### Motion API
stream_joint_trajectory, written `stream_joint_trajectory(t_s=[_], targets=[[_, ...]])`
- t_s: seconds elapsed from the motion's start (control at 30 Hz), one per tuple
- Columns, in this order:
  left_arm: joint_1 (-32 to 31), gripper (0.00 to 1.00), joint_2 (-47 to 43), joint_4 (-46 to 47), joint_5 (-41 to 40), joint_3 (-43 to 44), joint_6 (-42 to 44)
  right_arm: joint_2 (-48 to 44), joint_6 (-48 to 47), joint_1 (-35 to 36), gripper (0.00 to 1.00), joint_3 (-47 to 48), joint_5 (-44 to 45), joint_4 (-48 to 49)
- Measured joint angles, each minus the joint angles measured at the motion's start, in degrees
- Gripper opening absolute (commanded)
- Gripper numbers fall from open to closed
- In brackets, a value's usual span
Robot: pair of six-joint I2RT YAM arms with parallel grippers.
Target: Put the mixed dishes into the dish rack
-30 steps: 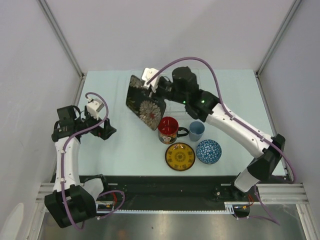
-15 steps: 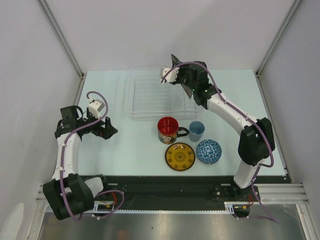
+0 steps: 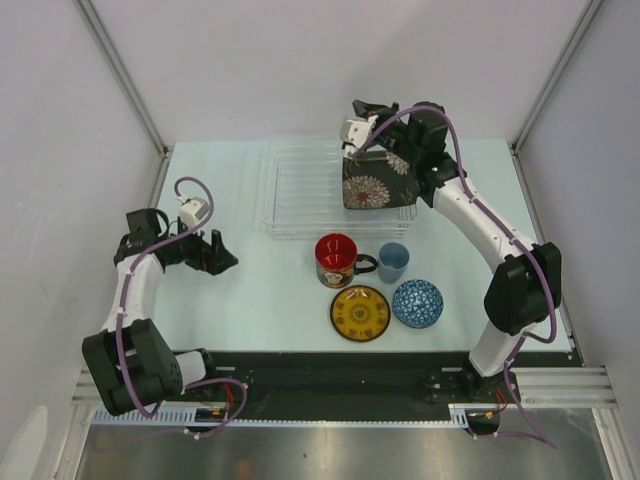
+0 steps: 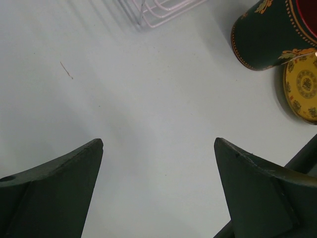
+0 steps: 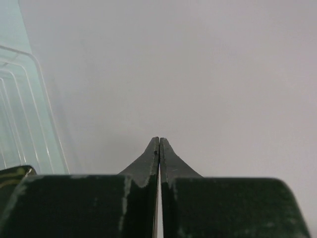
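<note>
The black square floral plate (image 3: 378, 180) leans on edge in the right end of the clear dish rack (image 3: 300, 195). Just behind and above it, my right gripper (image 3: 365, 108) is shut on nothing; in the right wrist view its fingers (image 5: 159, 141) meet against the plain wall. In front of the rack stand the red mug (image 3: 337, 258), light-blue cup (image 3: 392, 261), yellow saucer (image 3: 360, 313) and blue-white bowl (image 3: 417, 303). My left gripper (image 3: 220, 256) hangs open and empty over bare table, left of the mug. The left wrist view shows the mug (image 4: 270, 32) and saucer (image 4: 302, 87).
White enclosure walls stand close behind and beside the table. The left part of the rack holds nothing. A rack corner (image 4: 158, 10) shows at the top of the left wrist view, and rack ribs (image 5: 20, 114) at the left of the right wrist view.
The right gripper carried the black plate from the rack's left side to its right end, let it go there and shut. The left arm shifted only slightly.
</note>
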Motion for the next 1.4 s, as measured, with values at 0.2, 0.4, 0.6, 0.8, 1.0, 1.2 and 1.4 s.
stream_joint_trajectory(t_s=[0.2,0.4,0.6,0.8,1.0,1.2,1.4], targets=[[0.0,1.0,0.42,1.7,1.86,0.76,-2.84,0.39,17.57,-2.78,0.25,0.81,5.79,1.68],[-0.68,1.0,-0.24,4.09,2.4,1.05,-6.01,4.44,47.84,-8.07,0.67,8.74,15.91,-5.73],[-7.72,1.0,1.09,8.24,1.92,6.27,-11.28,8.52,69.7,-15.43,0.84,13.4,15.21,-17.4],[-16.35,1.0,12.02,12.72,1.2,20.37,-17.68,10.51,77.92,-12.44,1.0,11.3,15.34,-26.1],[-25.92,1.0,24.81,13.66,-0.02,35.63,-25.35,10.21,81.11,-11.06,1.0,10.1,14.67,-28.44],[-31.34,1.0,40.19,17.07,-0.5,51.74,-38.34,8.04,80.54,-10.82,1.0,7.93,19.37,-29.4],[-35.82,0.98,49.05,17.4,-2.69,56.61,-45.53,0.5,81.24,-12.02,1.0,1.03,19.23,-26.69]])
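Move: Already released, the black square plate leans in the rack, some 9 cm right of the right hand, about 2 cm farther out and 33 cm below it; the rack's middle is about straight beneath that hand, roughly 36 cm down. The blue cup stands about 17 cm back and 12 cm to the right. From the left hand the plate is about 23 cm ahead, 38 cm right and 6 cm below, with the red mug 4 cm ahead and 28 cm right. Swinging in over the rack, the left hand stays wide open and travels about 26 cm right and 19 cm forward towards the plate's left edge, rising some 13 cm, then dipping 5 cm, its fingers turning farther right. Above the plate the right hand opens fully from shut, rolls about 90 degrees and goes right and down some 15 cm, then lifts slightly; neither appears to touch the plate. ##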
